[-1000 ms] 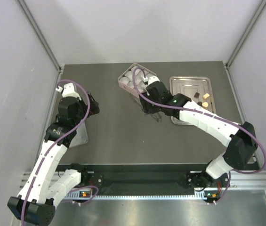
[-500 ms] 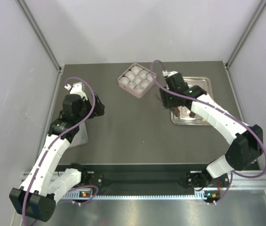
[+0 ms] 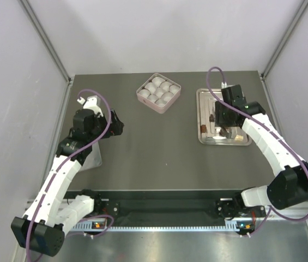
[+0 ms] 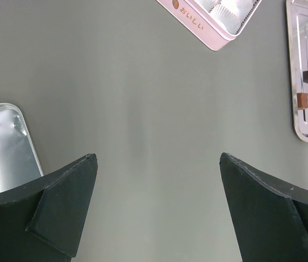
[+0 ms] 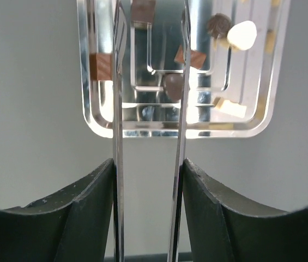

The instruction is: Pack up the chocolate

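The chocolate pieces lie loose in a shiny steel tray [image 5: 143, 129] at the right of the table: brown squares [image 5: 100, 65], dark round ones [image 5: 173, 86] and two cream ones [image 5: 241, 34]. My right gripper [image 5: 148, 162] is over the tray's near end, shut on metal tongs [image 5: 118, 109]. The two blades stand apart and reach over the tray, the right blade beside a dark round piece. From above, the right gripper [image 3: 223, 123] covers part of the tray [image 3: 203, 93]. My left gripper [image 4: 157, 156] hangs open and empty over bare table at the left [image 3: 116, 124].
A pink square box [image 3: 158, 92] filled with white paper cups sits at the back centre, also seen in the left wrist view [image 4: 213, 16]. A flat metal lid [image 3: 91, 158] lies under the left arm. The steel tray's left rim [image 4: 295, 109] shows in the left wrist view.
The right arm swung with the tongs from the pink box rightward to the steel tray, and the blades have drawn closer. The left arm shifted only slightly.
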Controlling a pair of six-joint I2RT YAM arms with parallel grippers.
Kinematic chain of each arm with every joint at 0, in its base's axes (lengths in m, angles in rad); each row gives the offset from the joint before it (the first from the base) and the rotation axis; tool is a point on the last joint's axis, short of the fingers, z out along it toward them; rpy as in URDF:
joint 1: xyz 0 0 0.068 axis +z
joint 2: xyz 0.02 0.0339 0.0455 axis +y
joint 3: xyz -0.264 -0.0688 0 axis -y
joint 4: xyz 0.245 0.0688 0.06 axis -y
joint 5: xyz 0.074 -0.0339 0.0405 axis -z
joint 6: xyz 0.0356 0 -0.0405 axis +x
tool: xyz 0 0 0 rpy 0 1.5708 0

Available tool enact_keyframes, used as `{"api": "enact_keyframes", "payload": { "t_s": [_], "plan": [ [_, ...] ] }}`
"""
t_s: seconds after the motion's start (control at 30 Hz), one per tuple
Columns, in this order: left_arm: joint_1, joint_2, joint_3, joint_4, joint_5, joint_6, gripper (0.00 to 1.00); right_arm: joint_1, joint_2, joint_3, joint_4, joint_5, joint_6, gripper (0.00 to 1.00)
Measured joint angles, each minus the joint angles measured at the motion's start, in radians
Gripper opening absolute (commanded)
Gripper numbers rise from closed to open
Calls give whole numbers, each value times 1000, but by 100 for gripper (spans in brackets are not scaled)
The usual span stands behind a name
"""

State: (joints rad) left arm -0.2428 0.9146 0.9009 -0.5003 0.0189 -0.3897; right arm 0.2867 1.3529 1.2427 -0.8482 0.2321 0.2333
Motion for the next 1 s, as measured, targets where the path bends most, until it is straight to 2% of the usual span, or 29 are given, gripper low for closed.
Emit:
{"api": "enact_keyframes", "payload": {
  "t_s": [0.4, 0.77, 1.0],
  "plan": [
    [0, 0, -7, 1, 15, 0, 99, -3, 53, -35, 83, -28, 25, 48],
    [0, 9, -7, 2, 18, 0, 99, -6, 174, -45, 161, -42, 39, 47],
    [0, 13, -7, 3, 19, 0, 99, -19, 184, -67, 183, -43, 40, 45]
  ]
}}
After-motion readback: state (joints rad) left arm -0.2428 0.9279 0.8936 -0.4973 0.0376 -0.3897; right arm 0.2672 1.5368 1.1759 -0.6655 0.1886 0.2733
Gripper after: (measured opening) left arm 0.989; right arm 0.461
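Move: The tongs in the right hand are being taken to the dark square chocolate on the tray, about 12 cm ahead of that hand, in line with it sideways and some 16 cm lower. At that same low level, a light-brown square lies 7 cm ahead and 4 cm left of the hand, a brown wedge 8 cm ahead and 5 cm right, and a round chocolate 6 cm ahead and 4 cm right. From the left hand the dark square is roughly 15 cm ahead, 44 cm right and 20 cm below. Still gripping the tongs with their arms apart and their heads forward, the right hand sinks about 6 cm while easing some 3 cm forward, bringing the tong heads down over the dark square chocolate. It drifts about a centimetre left and tips slightly further down, the fingers narrowing only a hair, and the descent slows towards the end with the chocolate showing between the tong arms. ##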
